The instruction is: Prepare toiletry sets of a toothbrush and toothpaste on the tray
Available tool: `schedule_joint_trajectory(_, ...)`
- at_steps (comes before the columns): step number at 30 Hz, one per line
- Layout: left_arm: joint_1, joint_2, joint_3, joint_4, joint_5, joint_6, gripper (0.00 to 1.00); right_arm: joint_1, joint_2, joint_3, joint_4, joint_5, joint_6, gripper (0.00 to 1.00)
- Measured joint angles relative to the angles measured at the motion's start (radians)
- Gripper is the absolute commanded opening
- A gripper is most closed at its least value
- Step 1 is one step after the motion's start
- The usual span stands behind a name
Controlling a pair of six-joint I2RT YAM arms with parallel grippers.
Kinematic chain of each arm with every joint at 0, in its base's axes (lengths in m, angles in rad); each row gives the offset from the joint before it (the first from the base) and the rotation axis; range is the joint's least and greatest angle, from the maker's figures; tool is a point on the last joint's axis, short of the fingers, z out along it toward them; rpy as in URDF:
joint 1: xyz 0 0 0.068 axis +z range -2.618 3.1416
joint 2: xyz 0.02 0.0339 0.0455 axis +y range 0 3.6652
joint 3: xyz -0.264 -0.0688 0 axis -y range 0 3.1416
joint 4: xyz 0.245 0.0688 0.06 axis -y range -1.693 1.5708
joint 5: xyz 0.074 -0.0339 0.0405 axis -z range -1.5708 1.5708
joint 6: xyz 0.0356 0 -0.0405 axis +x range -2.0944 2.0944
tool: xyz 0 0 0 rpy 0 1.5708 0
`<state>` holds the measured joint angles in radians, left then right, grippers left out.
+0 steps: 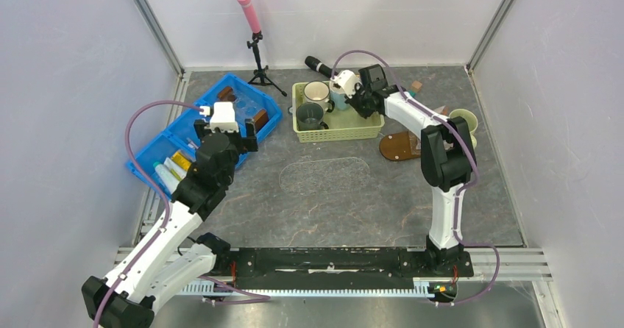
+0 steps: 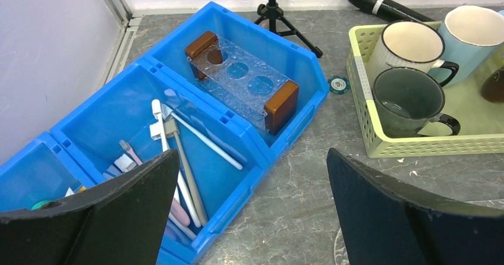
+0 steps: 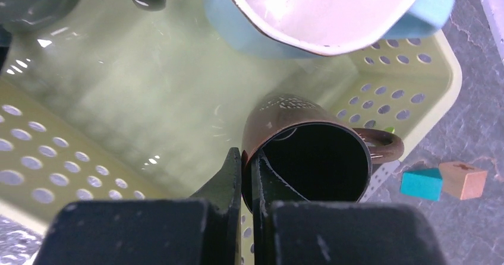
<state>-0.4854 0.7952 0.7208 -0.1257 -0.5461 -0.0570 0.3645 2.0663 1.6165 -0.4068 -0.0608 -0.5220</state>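
The tray (image 1: 397, 148), a dark-brown oval board, lies on the table right of the green basket, partly behind my right arm. Toothbrushes (image 2: 208, 141) lie in the middle compartment of the blue bin (image 2: 279, 137). Toothpaste tubes (image 1: 175, 166) lie in the bin's nearest compartment. My left gripper (image 2: 252, 158) hangs open over the bin's near edge, with nothing between its fingers. My right gripper (image 3: 246, 158) is inside the green basket (image 3: 89, 152), shut on the rim of a brown mug (image 3: 279, 119), one finger inside the mug and one outside.
The basket also holds a cream mug (image 2: 410, 42), a grey mug (image 2: 407, 98) and a light-blue mug (image 2: 475, 33). A clear holder with brown ends (image 2: 243, 81) sits in the bin's far compartment. A tripod (image 1: 259, 67), a black microphone (image 1: 318, 65) and toy blocks (image 3: 443, 182) stand nearby.
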Motion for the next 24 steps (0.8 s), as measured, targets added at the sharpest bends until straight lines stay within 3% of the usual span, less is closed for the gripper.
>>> schedule_joint_trajectory(16,0.0,-0.053,0.0,-0.001,0.02,-0.025,1.0,0.044,-0.213,0.006,-0.097,0.205,0.42,0.0)
schedule_joint_trajectory(24,0.0,-0.037,0.026,-0.009,0.096,-0.056,1.0,0.126,-0.369,-0.034,-0.147,0.232,0.508,0.0)
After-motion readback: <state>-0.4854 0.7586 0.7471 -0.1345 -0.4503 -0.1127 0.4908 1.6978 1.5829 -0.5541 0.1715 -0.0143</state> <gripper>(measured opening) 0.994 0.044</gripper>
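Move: My right fingers are already shut on the brown mug's rim in the green basket. The clear oval mat, its likely destination, lies about 25 cm back and 11 cm left, some 8 cm lower. The light-blue mug stands about 6 cm ahead and 5 cm left, the grey mug some 5 cm back and 16 cm left; the brown board is 13 cm back, 18 cm right. From my left hand the mat is roughly 6 cm back, 21 cm right, 26 cm below. Keeping my pinch on the brown mug's rim, I raise my right hand some 14 cm out of the basket, first nearly straight up, then also drawing back about 7 cm, away from the light-blue mug. On the way I turn the wrist some 20 degrees clockwise and tilt its left side up. My empty, open left hand eases up about 2 cm and slightly right. ##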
